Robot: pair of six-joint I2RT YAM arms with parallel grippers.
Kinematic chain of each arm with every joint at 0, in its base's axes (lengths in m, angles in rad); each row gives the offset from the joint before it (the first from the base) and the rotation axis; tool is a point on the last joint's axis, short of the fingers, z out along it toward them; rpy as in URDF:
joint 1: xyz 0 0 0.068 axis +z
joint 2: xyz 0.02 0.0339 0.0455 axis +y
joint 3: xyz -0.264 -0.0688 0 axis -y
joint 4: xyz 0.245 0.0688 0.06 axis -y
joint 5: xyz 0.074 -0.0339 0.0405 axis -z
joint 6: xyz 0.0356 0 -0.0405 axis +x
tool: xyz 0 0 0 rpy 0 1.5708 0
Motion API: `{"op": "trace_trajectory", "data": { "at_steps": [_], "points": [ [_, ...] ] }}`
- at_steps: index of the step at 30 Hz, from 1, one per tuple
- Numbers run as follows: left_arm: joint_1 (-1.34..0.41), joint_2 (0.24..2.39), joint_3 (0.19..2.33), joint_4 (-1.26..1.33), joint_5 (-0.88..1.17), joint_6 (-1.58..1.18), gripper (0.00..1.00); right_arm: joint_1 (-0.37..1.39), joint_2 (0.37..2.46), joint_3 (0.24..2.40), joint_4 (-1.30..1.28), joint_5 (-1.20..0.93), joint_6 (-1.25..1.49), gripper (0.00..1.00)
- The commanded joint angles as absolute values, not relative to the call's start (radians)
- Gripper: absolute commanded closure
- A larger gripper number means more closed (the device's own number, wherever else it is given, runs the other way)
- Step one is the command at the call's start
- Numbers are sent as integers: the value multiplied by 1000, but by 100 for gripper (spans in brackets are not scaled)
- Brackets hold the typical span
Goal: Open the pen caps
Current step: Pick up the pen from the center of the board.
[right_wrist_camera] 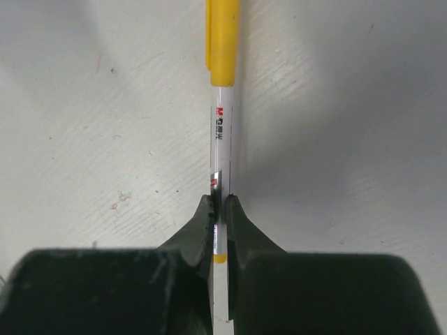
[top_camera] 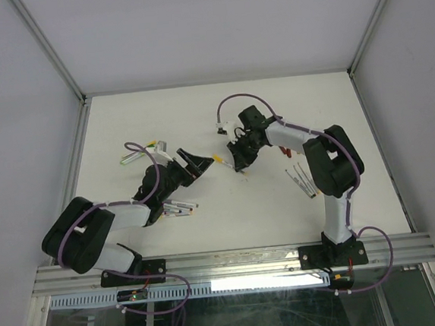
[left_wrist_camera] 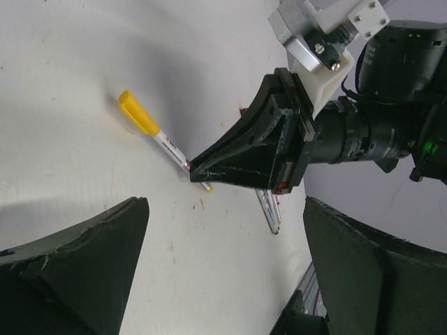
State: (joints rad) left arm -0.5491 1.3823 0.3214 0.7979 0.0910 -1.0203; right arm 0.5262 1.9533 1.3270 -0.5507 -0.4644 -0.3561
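Observation:
A pen with a white-grey barrel and a yellow cap is pinched near its back end by my right gripper, which is shut on the barrel. The cap is on the pen and points away from the fingers. In the top view this right gripper holds the pen at mid-table, cap toward the left arm. My left gripper stands open just left of the cap, with nothing between its jaws. From the left wrist, the yellow cap lies ahead of the wide-apart fingers.
Several pens lie by the left arm, others at the back left, and a few right of centre. Small red pieces sit beside the right arm. A metal rail runs along the near edge.

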Motion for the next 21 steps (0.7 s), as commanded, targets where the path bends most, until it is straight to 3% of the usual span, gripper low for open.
{"op": "trace_trajectory", "data": {
  "at_steps": [1, 21],
  "points": [
    [-555, 1502, 409, 962, 80, -1084, 7, 505, 1888, 1323, -510, -582, -318, 100],
    [-559, 1825, 590, 1006, -45, -1150, 32, 479, 1873, 1310, -484, -753, -272, 100]
  ]
}}
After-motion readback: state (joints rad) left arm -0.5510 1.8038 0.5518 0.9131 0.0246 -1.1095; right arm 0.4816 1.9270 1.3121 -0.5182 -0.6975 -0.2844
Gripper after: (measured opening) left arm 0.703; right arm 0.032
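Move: Ahead of the left hand's open fingers, about 6 cm forward, 6 cm to its right and 7 cm lower, is the yellow cap of the pen that the right hand already holds near its tail. A pile of pens lies about 9 cm back, 10 cm left and 9 cm below that hand. From the right hand, the cap is some 5 cm forward, 6 cm left and 1 cm up; loose red caps lie 4 cm forward, 15 cm right, at about table height. Reaching about 6 cm forward, 5 cm down and 3 cm to its right, the left hand comes in around the yellow cap, its fingers narrowing from wide open to roughly two-thirds. The right hand keeps its pinch and lifts the pen about 3 cm, drifting slightly left and tilting some 10–15 degrees so that its left side rises. Whether the left fingers touch the cap isn't clear. ##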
